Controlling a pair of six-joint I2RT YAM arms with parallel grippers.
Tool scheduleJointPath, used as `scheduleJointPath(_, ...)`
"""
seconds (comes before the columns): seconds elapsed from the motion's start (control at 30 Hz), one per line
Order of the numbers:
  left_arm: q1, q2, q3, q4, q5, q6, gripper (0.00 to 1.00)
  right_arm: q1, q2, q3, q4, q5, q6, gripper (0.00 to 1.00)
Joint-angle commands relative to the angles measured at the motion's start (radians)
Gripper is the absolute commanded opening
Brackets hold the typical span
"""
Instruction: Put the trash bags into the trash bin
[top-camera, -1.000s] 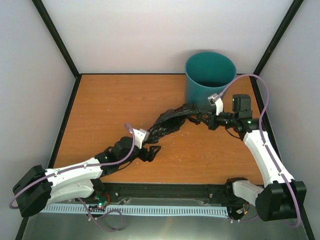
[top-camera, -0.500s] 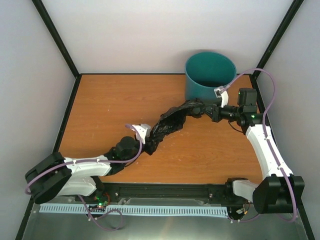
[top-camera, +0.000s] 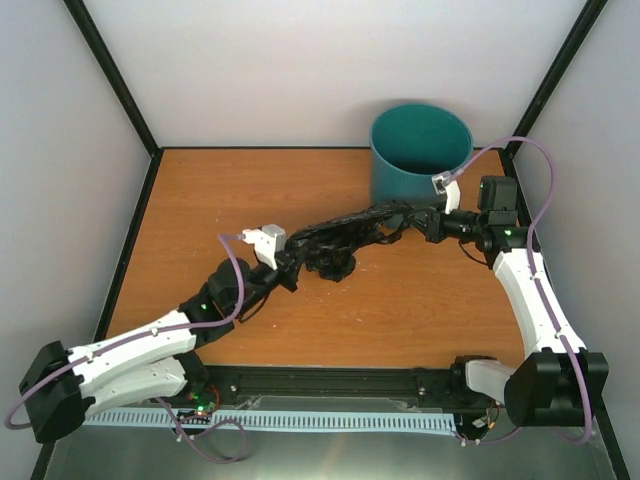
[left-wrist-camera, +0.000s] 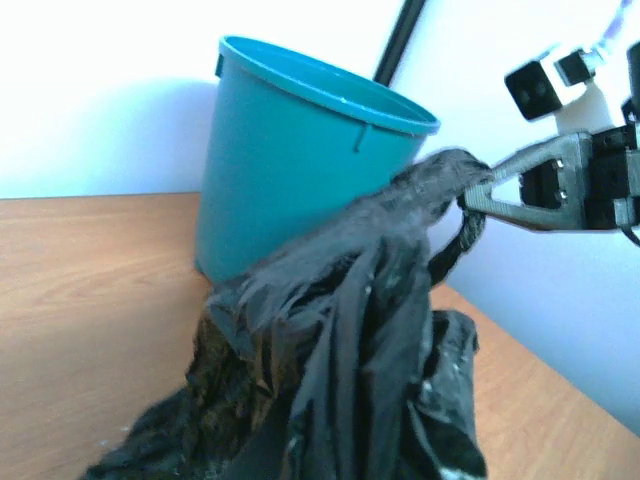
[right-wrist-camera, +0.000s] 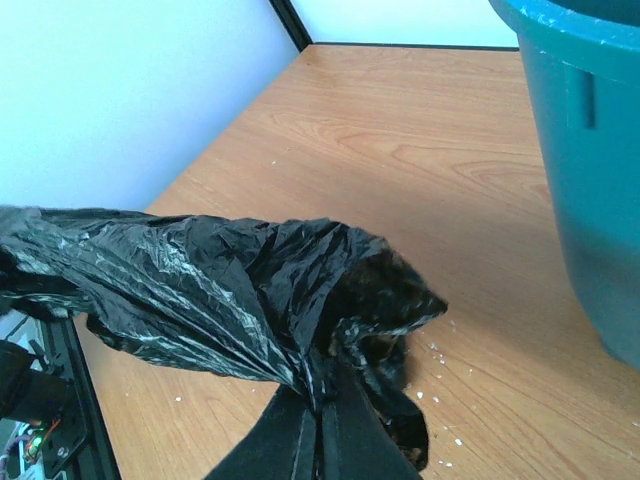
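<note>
A black, glossy, crumpled trash bag (top-camera: 340, 238) hangs stretched between my two grippers above the wooden table (top-camera: 200, 200). My left gripper (top-camera: 290, 268) is shut on its lower left end; in the left wrist view the bag (left-wrist-camera: 350, 360) covers my fingers. My right gripper (top-camera: 408, 215) is shut on the bag's upper right end, just in front of the teal trash bin (top-camera: 420, 150). The right wrist view shows my dark fingers (right-wrist-camera: 300, 445) pinched on the gathered film (right-wrist-camera: 200, 285), with the bin's wall (right-wrist-camera: 590, 170) at right. From the left wrist, the bin (left-wrist-camera: 290, 170) stands behind the bag.
The bin stands at the table's back right corner, close to the white walls and a black frame post (top-camera: 555, 80). Small white crumbs (right-wrist-camera: 440, 350) lie on the wood by the bin. A black rail (top-camera: 330, 380) runs along the near edge.
My left gripper went from open to shut on the bag's lower end and drew it up, pulling the bag taut. My right gripper rose slightly toward the bin.
</note>
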Motion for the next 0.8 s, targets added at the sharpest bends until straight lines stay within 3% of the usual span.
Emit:
scheduleJointPath(0.0, 0.012, -0.009, 0.206, -0.378, -0.12, -0.021, 0.0, -0.001, 0.02, 0.049, 0.006, -0.018, -0.004, 0.03)
scheduleJointPath(0.17, 0.114, 0.199, 0.618, -0.82, -0.147, -0.002, 0.01, 0.105, 0.147, 0.273, -0.156, 0.061, -0.098, 0.03)
scheduleJointPath(0.23, 0.125, 0.293, 0.846, -0.952, -0.226, 0.063, 0.01, 0.115, 0.218, 0.455, -0.197, 0.084, -0.122, 0.03)
scheduleJointPath(0.33, 0.119, 0.415, 1.291, -1.114, -0.268, 0.161, 0.01, 0.108, 0.309, 0.859, -0.263, 0.106, -0.132, 0.03)
scheduleJointPath(0.4, 0.07, 0.434, 1.504, -1.099, -0.27, 0.264, 0.01, 0.097, 0.326, 1.095, -0.26, 0.091, -0.1, 0.03)
scheduleJointPath(0.47, -0.035, 0.366, 1.5, -0.97, -0.221, 0.384, 0.01, 0.095, 0.275, 1.197, -0.207, 0.102, -0.088, 0.03)
scheduleJointPath(0.5, -0.059, 0.326, 1.449, -0.914, -0.192, 0.402, 0.01, 0.095, 0.224, 1.16, -0.163, 0.11, -0.089, 0.03)
scheduleJointPath(0.53, -0.068, 0.299, 1.386, -0.899, -0.195, 0.392, 0.01, 0.095, 0.129, 1.015, -0.11, 0.119, -0.085, 0.03)
scheduleJointPath(0.63, -0.069, 0.304, 1.139, -1.078, -0.308, 0.266, 0.01, 0.116, -0.069, 0.506, 0.043, 0.17, -0.071, 0.03)
scheduleJointPath(0.7, -0.068, 0.372, 0.951, -1.243, -0.296, 0.113, 0.01, 0.21, -0.058, 0.251, -0.044, 0.325, -0.203, 0.03)
scheduleJointPath(0.77, -0.074, 0.427, 0.799, -1.319, -0.173, 0.011, 0.01, 0.296, 0.023, 0.152, -0.237, 0.38, -0.366, 0.03)
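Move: Both hands already hold the black trash bag stretched between them. Its middle is about 13 cm to the left hand's right, 6 cm ahead and slightly lower; from the right hand it lies some 17 cm left, 2 cm back and slightly lower. The trash bin's middle is roughly 19 cm straight ahead of the right hand and 10 cm below it; from the left hand, it is about 28 cm ahead, 30 cm right and 11 cm below. Both grippers keep the bag pinched in shut fingers and fling it together: a short swing forward, then a fast whip up about 30 cm while drawing back, ending with a drop of some 6 cm. The right hand tips upward nearly 50 degrees and finishes behind its start; the left turns far less. ##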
